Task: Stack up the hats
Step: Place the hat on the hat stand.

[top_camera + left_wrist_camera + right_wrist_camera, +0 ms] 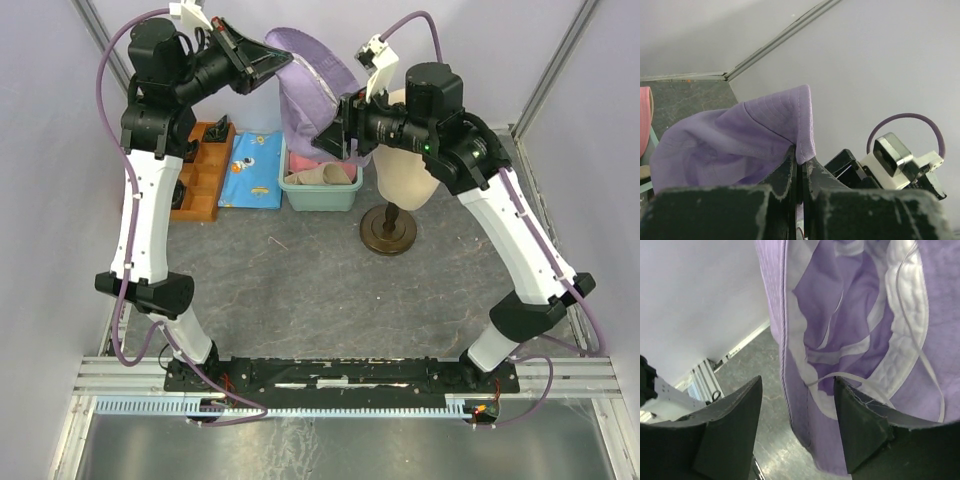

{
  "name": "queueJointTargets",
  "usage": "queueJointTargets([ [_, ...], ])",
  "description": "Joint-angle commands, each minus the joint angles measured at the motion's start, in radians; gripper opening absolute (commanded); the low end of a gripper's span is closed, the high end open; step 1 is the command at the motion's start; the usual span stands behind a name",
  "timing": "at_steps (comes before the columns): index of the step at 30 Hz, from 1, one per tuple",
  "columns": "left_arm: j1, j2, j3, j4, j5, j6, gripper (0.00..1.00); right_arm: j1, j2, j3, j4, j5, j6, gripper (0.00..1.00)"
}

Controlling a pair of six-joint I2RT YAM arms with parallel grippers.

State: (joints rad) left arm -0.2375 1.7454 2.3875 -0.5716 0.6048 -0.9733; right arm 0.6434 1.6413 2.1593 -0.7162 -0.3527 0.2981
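Note:
A lavender hat [310,85] hangs in the air at the back of the table, above a teal bin [320,197]. My left gripper [285,60] is shut on its brim; in the left wrist view the lavender hat [735,145] drapes left from the pinched fingers of that gripper [801,160]. My right gripper [335,135] is at the hat's lower edge from the right, open. In the right wrist view the lavender hat [855,315] shows its white-lined inside, and its brim hangs between the spread jaws of the right gripper [797,381]. A cream-beige hat [318,177] lies in the bin.
A cream mannequin head [405,180] on a dark round stand [388,232] is right of the bin, under my right arm. A blue patterned cloth [255,168] and a wooden organizer [200,170] lie left of the bin. White walls close the back and sides.

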Motion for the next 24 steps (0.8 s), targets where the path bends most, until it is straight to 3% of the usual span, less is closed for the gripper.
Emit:
queueJointTargets([
  [1, -0.003, -0.034, -0.013, 0.057, 0.042, -0.037, 0.03, 0.011, 0.031, 0.099, 0.027, 0.06, 0.002, 0.47],
  [3, -0.002, -0.028, -0.026, 0.065, 0.043, -0.034, 0.03, 0.012, 0.068, 0.174, 0.013, 0.06, 0.034, 0.11],
  [4, -0.002, -0.023, -0.03, 0.073, 0.046, -0.036, 0.04, 0.011, 0.084, 0.202, 0.014, 0.055, 0.054, 0.01],
  [9, 0.029, 0.001, -0.03, 0.095, 0.043, -0.018, 0.3, -0.008, 0.118, 0.231, 0.195, -0.005, 0.308, 0.0],
  [10, 0.043, -0.002, -0.03, 0.095, 0.041, -0.012, 0.39, -0.021, 0.123, 0.223, 0.253, -0.028, 0.375, 0.0],
  [11, 0.058, -0.005, -0.034, 0.092, 0.039, -0.002, 0.63, -0.034, 0.13, 0.213, 0.321, -0.032, 0.435, 0.0],
  [12, 0.081, -0.013, -0.045, 0.084, 0.034, 0.007, 0.98, -0.044, 0.135, 0.204, 0.366, -0.036, 0.491, 0.0],
  [24, 0.179, -0.208, -0.392, 0.091, -0.003, 0.152, 0.99, -0.314, 0.006, -0.083, 0.646, -0.029, 0.85, 0.0],
])
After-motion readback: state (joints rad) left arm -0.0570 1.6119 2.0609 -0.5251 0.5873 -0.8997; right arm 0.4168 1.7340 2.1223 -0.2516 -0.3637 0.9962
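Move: The purple hat hangs from the left fingers, its middle about 6 cm right, 4 cm back and 6 cm below them. One brim edge lies between the right hand's open fingers; the hat's middle is some 4 cm ahead, 3 cm left and 4 cm above that hand. From the right hand, the hat stand's head is about 12 cm right, 2 cm ahead and 14 cm lower; the bin is 14 cm ahead, 2 cm left and 38 cm below. The purple hat changes hands: the right fingers shut on its brim while the left still pinches it, then the left opens wide and draws away left about 8 cm, sinking too. Keeping its pinch, the right hand rises, then sweeps forward about 10 cm and slightly right, its left side rolling up some 35 degrees. ##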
